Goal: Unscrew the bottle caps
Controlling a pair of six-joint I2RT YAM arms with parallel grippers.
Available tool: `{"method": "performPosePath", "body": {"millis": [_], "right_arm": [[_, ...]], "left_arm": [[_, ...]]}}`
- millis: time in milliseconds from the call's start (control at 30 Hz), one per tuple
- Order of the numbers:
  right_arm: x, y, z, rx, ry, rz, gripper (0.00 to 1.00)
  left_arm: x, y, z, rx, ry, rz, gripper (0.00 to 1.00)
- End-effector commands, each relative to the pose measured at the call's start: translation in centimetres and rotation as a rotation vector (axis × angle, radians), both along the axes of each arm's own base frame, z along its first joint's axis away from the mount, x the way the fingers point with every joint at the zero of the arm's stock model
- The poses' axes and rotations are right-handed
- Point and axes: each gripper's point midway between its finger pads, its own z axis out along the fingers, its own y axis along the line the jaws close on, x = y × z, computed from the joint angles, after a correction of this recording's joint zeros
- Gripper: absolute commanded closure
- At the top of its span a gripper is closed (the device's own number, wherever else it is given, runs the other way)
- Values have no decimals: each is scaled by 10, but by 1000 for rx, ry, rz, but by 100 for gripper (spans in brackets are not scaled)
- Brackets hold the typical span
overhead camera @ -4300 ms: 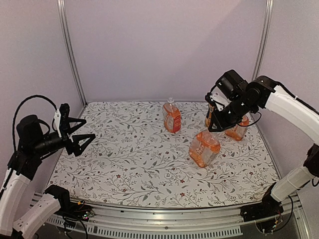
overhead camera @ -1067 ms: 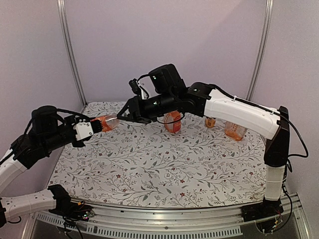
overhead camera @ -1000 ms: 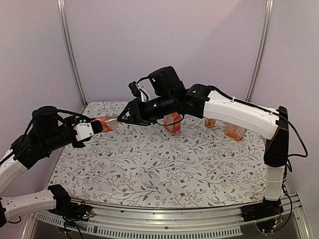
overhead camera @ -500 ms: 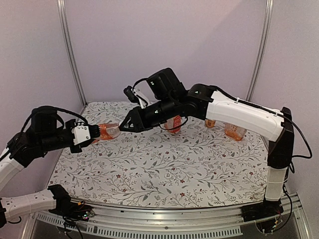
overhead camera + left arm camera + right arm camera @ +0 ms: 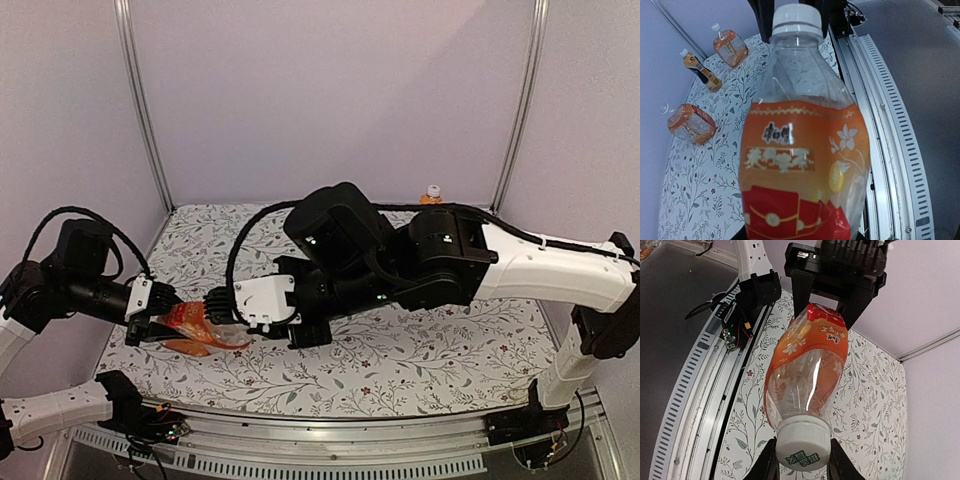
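A squat clear bottle [image 5: 802, 165] with an orange label is held between the two arms, high over the front-left of the table. My left gripper [image 5: 163, 322] is shut on its base end, its fingers mostly hidden behind the label in the left wrist view. The bottle's white cap [image 5: 802, 446] points toward the right wrist camera. My right gripper [image 5: 802, 452] is shut on that cap, with a black finger [image 5: 768, 462] pressed against each side. The bottle [image 5: 192, 325] shows as an orange patch between the grippers in the top view.
Two squat bottles [image 5: 730, 46] [image 5: 690, 123] and a taller slim bottle [image 5: 701, 70] sit far off on the floral table [image 5: 450, 340]. One capped bottle top [image 5: 432, 192] shows behind the right arm. The metal rail [image 5: 880, 125] runs along the near edge.
Both arms have come toward the front with the bottle. The right gripper's jaws have closed on the cap. The left gripper has closed on the bottle.
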Motion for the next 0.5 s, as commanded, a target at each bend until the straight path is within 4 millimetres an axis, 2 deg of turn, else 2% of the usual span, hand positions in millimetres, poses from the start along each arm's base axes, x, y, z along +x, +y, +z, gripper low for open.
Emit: {"method": "performPosePath", "body": {"millis": [0, 67, 100, 167, 200, 267, 333, 400, 467], "right_arm": [[14, -8, -8, -96, -287, 79, 100], [22, -8, -7, -95, -319, 44, 97], [27, -7, -5, -82, -332, 12, 84], [38, -6, 5, -39, -325, -74, 41], [44, -6, 12, -7, -316, -137, 27], [64, -11, 25, 44, -296, -283, 4], [86, -20, 32, 73, -262, -390, 1], [101, -26, 37, 128, -126, -461, 1], [107, -27, 38, 214, 140, -497, 1]], "left_arm": [[-16, -2, 7, -41, 41, -64, 75], [-15, -1, 5, -38, 40, -59, 75], [-14, -1, 4, -33, 34, -56, 75], [-8, -1, 4, -32, 11, -35, 76], [-2, -1, 5, -35, -3, -11, 76], [16, -1, 6, -32, -54, 66, 75], [40, 3, 3, -15, -126, 164, 75], [64, 9, 5, 3, -213, 264, 76], [83, 16, 7, 23, -286, 346, 76]]}}
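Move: The right fingers are already shut on the cap, so the cap sits at that hand's point; the left hand holds the bottle low on its body, with the cap about 13 cm to its right, 2 cm farther out and 7 cm below. Of the bottles standing on the table, the nearest is roughly 27 cm ahead of the right hand, 15 cm to its right and 20 cm below, and the small bottle is some 30 cm ahead and 34 cm to the right at similar depth. The right hand first stays on the cap and carries on its twist by some 10 degrees, then opens its fingers fully and lets go, heading forward about 7 cm with a clockwise swing so that the cap is left nearer one of the spread fingers. The left hand keeps its grip on the bottle, holds still at first, then carries the bottle forward about 4 cm the same way, turning slightly counter-clockwise. ##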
